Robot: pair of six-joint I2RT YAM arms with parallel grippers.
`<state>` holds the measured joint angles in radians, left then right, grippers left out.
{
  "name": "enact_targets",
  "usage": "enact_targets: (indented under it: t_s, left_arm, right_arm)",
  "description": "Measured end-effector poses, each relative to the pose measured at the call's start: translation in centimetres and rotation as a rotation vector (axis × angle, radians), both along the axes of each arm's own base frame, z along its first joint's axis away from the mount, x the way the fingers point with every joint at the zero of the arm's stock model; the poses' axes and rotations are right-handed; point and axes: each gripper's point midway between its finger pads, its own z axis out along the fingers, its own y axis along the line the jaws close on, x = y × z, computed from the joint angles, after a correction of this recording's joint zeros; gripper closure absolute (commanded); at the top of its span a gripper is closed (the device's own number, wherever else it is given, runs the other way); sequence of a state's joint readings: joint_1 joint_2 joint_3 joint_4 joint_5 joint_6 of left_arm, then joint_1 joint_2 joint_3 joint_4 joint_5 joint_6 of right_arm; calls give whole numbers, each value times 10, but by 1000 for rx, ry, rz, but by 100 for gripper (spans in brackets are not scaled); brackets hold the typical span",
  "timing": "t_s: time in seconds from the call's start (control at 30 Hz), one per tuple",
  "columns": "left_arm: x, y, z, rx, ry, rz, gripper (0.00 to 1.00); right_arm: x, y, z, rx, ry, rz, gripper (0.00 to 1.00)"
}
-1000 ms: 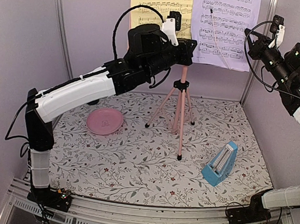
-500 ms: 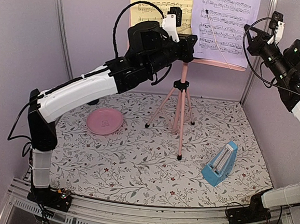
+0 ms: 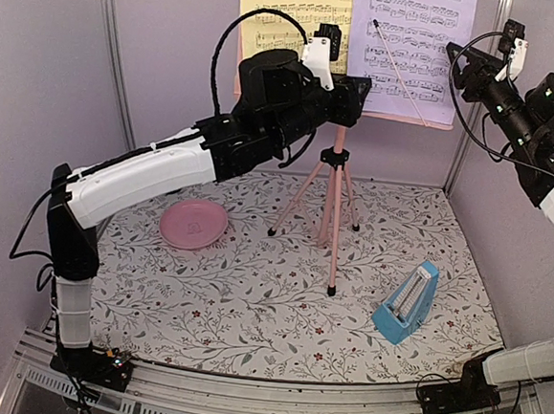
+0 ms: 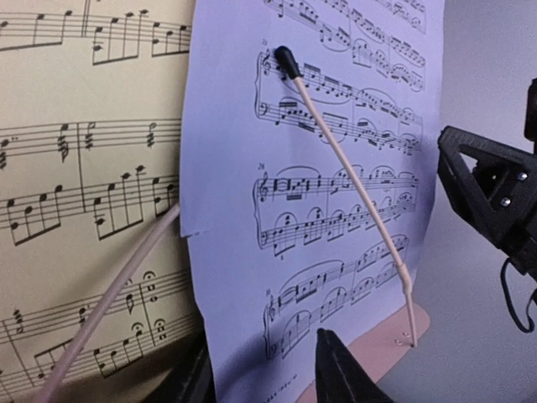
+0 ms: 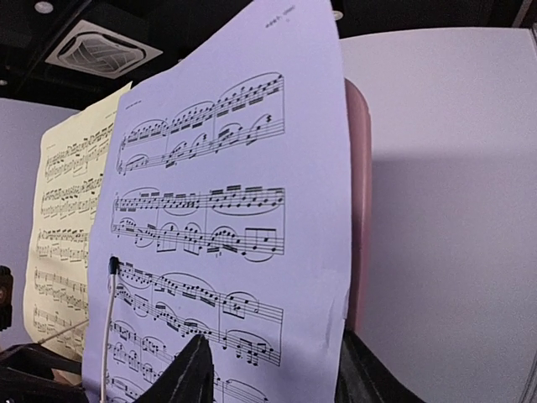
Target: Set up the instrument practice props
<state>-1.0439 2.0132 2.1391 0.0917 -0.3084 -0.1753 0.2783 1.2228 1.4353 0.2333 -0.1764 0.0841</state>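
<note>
The pink tripod music stand (image 3: 333, 207) stands mid-table, its desk (image 4: 394, 336) high against the back wall. A yellow sheet (image 3: 292, 12) and a lavender sheet (image 3: 410, 45) lean side by side on it, the lavender one under a thin page-holder rod (image 4: 340, 143). My left gripper (image 3: 355, 90) is at the desk's lower edge, jaws apart around the lavender sheet's bottom left corner (image 4: 260, 361). My right gripper (image 3: 456, 60) straddles that sheet's right edge and the desk's rim (image 5: 273, 353), also open. The blue metronome (image 3: 406, 303) stands at the front right.
A round pink plate (image 3: 193, 224) lies on the floral tablecloth at the left, under my left arm. The tripod's legs spread around the table's centre. Pale walls with metal posts close in the back and sides, and my right arm runs along the right wall.
Both grippers have gone from shut to open. The lavender sheet has risen and shifted a little left, and my left wrist has hardly moved.
</note>
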Motion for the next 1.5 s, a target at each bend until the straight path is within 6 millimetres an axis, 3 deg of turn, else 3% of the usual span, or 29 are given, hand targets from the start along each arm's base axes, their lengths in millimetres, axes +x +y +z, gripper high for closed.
enact_targets:
  t_s: [0.13,0.33,0.5,0.73,0.87,1.23,1.5]
  left_arm:
    - [-14,3,-8,34,5,3,42]
    - [-31,17,4,19,-8,10,31]
    - [-36,31,4,22,-7,26,20]
    - [-39,38,4,25,-3,32,11]
    - [-40,39,-9,50,13,32,1]
    - [-65,73,-56,168,15,0,1]
    - [-68,88,-85,185,66,-20,1]
  right_arm:
    - [-4,-3,4,6,-8,-9,30]
    - [-6,-8,5,9,-9,-39,14]
    - [-4,-12,2,4,9,-67,6]
    - [-7,-19,5,-9,19,-106,2]
    - [-12,-20,7,-12,25,-106,0]
    - [-39,-7,1,-74,69,5,1]
    - [-69,-5,-21,-99,141,69,1]
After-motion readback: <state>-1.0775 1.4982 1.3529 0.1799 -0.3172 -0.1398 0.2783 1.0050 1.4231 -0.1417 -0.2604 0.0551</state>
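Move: The purple sheet's lower left edge lies between the left hand's parting fingers; its middle is about 12 cm above that hand, 9 to its right and 3 ahead. The clip rod crossing the sheet has its middle 8 cm to the right, 4 up and 1 ahead; the yellow sheet's is some 12 cm left, 12 up and 4 ahead. The right hand straddles the sheet's right edge, with the sheet's middle 9 cm left, 4 up and 2 ahead. Both hands come free of the purple sheet's edges, their already parting fingers opening fully. The left first eases back and left about 4 cm each, almost level, then sinks roughly 8 cm while still drawing back and left, rolling some 10 degrees left side up. The right edges 2 cm to the right off the sheet's side, then backs away about 7 cm, dipping slightly. ##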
